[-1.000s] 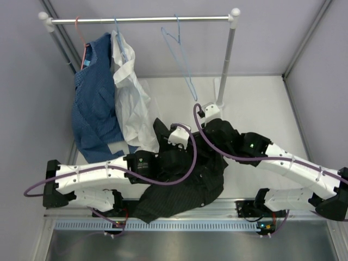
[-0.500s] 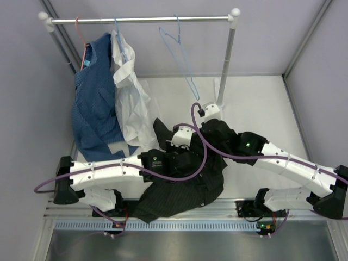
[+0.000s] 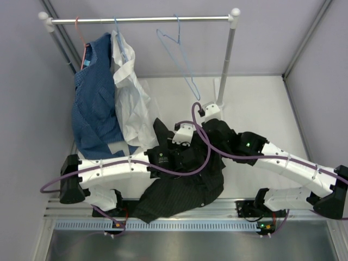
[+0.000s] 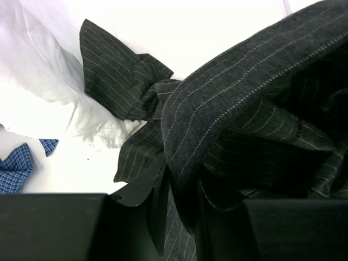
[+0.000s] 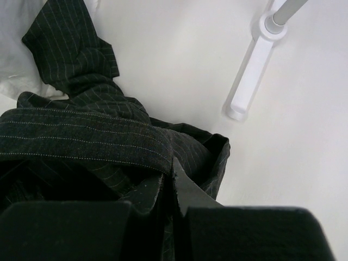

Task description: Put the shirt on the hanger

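The black pinstriped shirt [image 3: 185, 185] lies crumpled on the white table between my two arms. My left gripper [image 3: 190, 148] is at its upper middle. In the left wrist view the left gripper [image 4: 182, 182] is closing on a thick fold of the shirt [image 4: 244, 98], which fills the gap between its fingers. My right gripper [image 3: 211, 130] holds the shirt's far right part. In the right wrist view the right gripper [image 5: 173, 174] pinches a striped band of the shirt [image 5: 81, 136]. The thin light-blue hanger [image 3: 182, 54] hangs bare from the rail, behind the shirt.
A rail [image 3: 141, 20] runs across the back, with its right post [image 3: 225, 60] and foot [image 5: 253, 70] just beyond the shirt. A blue patterned garment [image 3: 95, 103] and a white shirt [image 3: 128, 92] hang at the left, their hems touching the table by the black shirt.
My left arm has pushed right and forward into the shirt, and its jaws are closing on a fold. The right arm shifted slightly left. The bare hanger swung a little left.
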You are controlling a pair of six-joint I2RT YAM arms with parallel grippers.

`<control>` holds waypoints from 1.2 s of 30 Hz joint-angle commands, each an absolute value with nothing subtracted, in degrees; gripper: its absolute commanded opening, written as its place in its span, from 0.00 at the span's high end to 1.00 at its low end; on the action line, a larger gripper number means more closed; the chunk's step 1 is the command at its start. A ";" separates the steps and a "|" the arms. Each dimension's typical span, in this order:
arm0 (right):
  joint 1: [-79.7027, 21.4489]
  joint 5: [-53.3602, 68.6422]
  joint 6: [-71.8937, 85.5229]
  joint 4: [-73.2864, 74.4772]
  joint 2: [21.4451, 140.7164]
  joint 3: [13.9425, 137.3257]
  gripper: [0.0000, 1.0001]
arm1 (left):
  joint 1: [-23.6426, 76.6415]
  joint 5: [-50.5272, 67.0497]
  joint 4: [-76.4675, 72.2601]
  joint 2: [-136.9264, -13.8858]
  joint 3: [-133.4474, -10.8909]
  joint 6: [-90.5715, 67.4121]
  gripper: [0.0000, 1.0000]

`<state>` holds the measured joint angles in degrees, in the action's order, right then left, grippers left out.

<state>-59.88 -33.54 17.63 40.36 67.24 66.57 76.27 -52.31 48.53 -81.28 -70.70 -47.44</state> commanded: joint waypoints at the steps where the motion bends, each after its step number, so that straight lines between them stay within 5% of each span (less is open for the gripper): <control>1: -60.12 -33.93 18.54 41.13 67.06 68.91 1.00 | 75.24 -52.74 47.55 -80.07 -71.72 -46.50 0.75; 8: -59.77 -29.01 16.97 37.97 64.43 66.89 1.00 | 70.76 -41.88 34.59 -73.05 -63.58 -38.88 1.00; 11: -59.24 -26.55 15.82 36.30 62.32 65.57 0.96 | 68.03 -35.44 28.58 -67.86 -59.08 -34.29 1.00; 17: -57.92 -24.44 13.63 35.77 57.66 65.83 0.46 | 66.27 -24.00 27.51 -66.27 -59.41 -30.32 1.00; 24: -47.83 -12.23 9.24 35.95 54.22 72.76 0.30 | 64.61 -20.49 29.35 -62.94 -57.83 -30.06 1.00; 31: -36.57 1.21 2.56 37.18 67.92 88.84 0.01 | 64.25 -17.75 32.26 -57.75 -56.34 -29.70 1.00; 36: -35.42 1.14 0.97 37.53 80.38 102.28 0.00 | 64.16 -20.04 31.20 -54.49 -52.30 -30.50 1.00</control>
<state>-36.80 -2.09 3.75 38.72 74.46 95.83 64.34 -19.05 31.68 -56.01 -53.78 -30.09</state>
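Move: The black shirt's stitched band is right between my left finger pads, and its other end is pinched in my right fingers. The white shirt's hem hangs about 15 cm left and 8 cm ahead of my left hand, some 12 cm lower. From my right hand, the blue hanger's lower corner is roughly 15 cm ahead, 3 cm left and 14 cm up; the rack's foot stands about 18 cm ahead, 6 cm right and 22 cm down. I shut my left fingers on the shirt band first, then open my right ones wide, easing back a little to come free. My right hand rises about 16 cm, then also swings forward towards the blue hanger's lower corner. My left keeps its pinch, turning some 20 degrees clockwise, its left side dipping, and ends slightly back, left and higher. ##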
